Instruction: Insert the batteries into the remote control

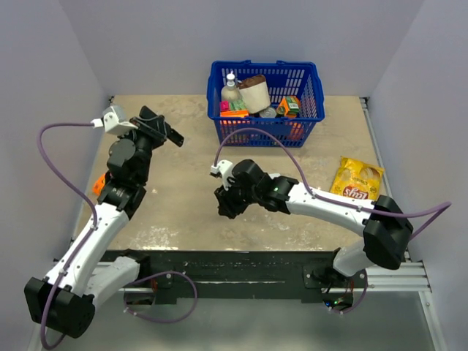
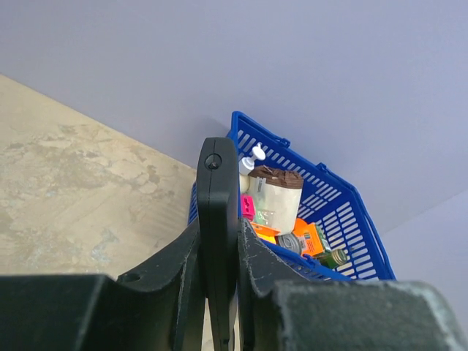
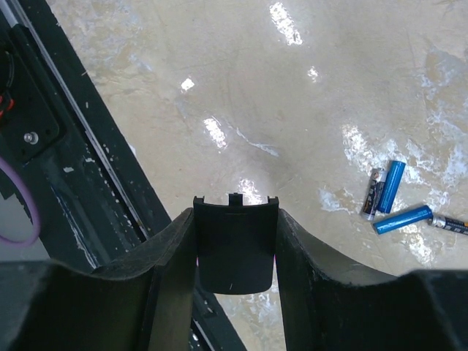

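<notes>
My left gripper (image 1: 156, 129) is shut on the black remote control (image 1: 172, 137) and holds it in the air at the table's left. In the left wrist view the remote control (image 2: 217, 190) stands edge-on between the fingers of the left gripper (image 2: 218, 241). My right gripper (image 1: 224, 202) hovers low over the table's middle. In the right wrist view this gripper (image 3: 235, 216) is shut on the remote's small black back cover (image 3: 235, 252). Two blue batteries (image 3: 393, 186) (image 3: 402, 219) lie on the table with two dark-and-silver cells (image 3: 373, 194) beside them. The top view hides them.
A blue basket (image 1: 310, 110) full of groceries stands at the back centre; it also shows behind the remote as the basket (image 2: 351, 212). A yellow chip bag (image 1: 357, 179) lies at the right. An orange object (image 1: 98, 184) sits by the left arm. A black rail (image 1: 219, 267) runs along the near edge.
</notes>
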{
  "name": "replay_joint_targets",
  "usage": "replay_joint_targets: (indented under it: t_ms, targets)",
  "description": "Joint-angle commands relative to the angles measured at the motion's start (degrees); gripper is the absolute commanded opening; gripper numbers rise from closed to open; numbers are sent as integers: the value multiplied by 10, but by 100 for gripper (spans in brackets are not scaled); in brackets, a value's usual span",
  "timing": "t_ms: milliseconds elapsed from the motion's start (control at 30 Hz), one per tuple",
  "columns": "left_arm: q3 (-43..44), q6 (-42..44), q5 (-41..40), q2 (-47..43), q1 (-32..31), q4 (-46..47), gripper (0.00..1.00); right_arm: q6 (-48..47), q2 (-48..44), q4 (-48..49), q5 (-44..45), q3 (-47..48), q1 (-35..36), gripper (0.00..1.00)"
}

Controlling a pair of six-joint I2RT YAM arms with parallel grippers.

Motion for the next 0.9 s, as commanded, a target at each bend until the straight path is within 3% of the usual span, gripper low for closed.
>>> replay_joint_targets:
  t_ms: [0, 233, 433, 867]
  targets:
    - [-33, 21, 19, -52, 6, 25, 0, -14, 2, -22, 14, 22, -1, 17]
    - [-90, 14, 76, -146, 6, -78, 0, -18, 47, -48, 45, 22, -2, 18]
    - [-123, 14, 76, -206, 5, -146, 0, -8, 80, -40, 74, 8, 6, 21]
    - [-140, 23, 126, -204, 5, -124, 0, 24, 163, 1, 128, 0, 51, 27]
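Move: Bare tabletop lies almost straight under the right hand, roughly 14 cm below. The loose batteries lie on it about 12 cm farther out and 5 cm to the right, and the white remote some 15 cm ahead and 16 cm right, both at table height; the table's near edge runs about 6 cm behind. From the left hand, which holds the black remote high, the batteries lie about 22 cm right, 7 cm back and 34 cm below. Still pinching the black battery cover, the right hand sinks about 11 cm towards the bare table on the near side of the batteries, tipping some 20 degrees so its fingers point more steeply down. The left hand keeps its hold on the black remote and draws it back about 8 cm, then increasingly down, away from the basket. Neither hand opens. ##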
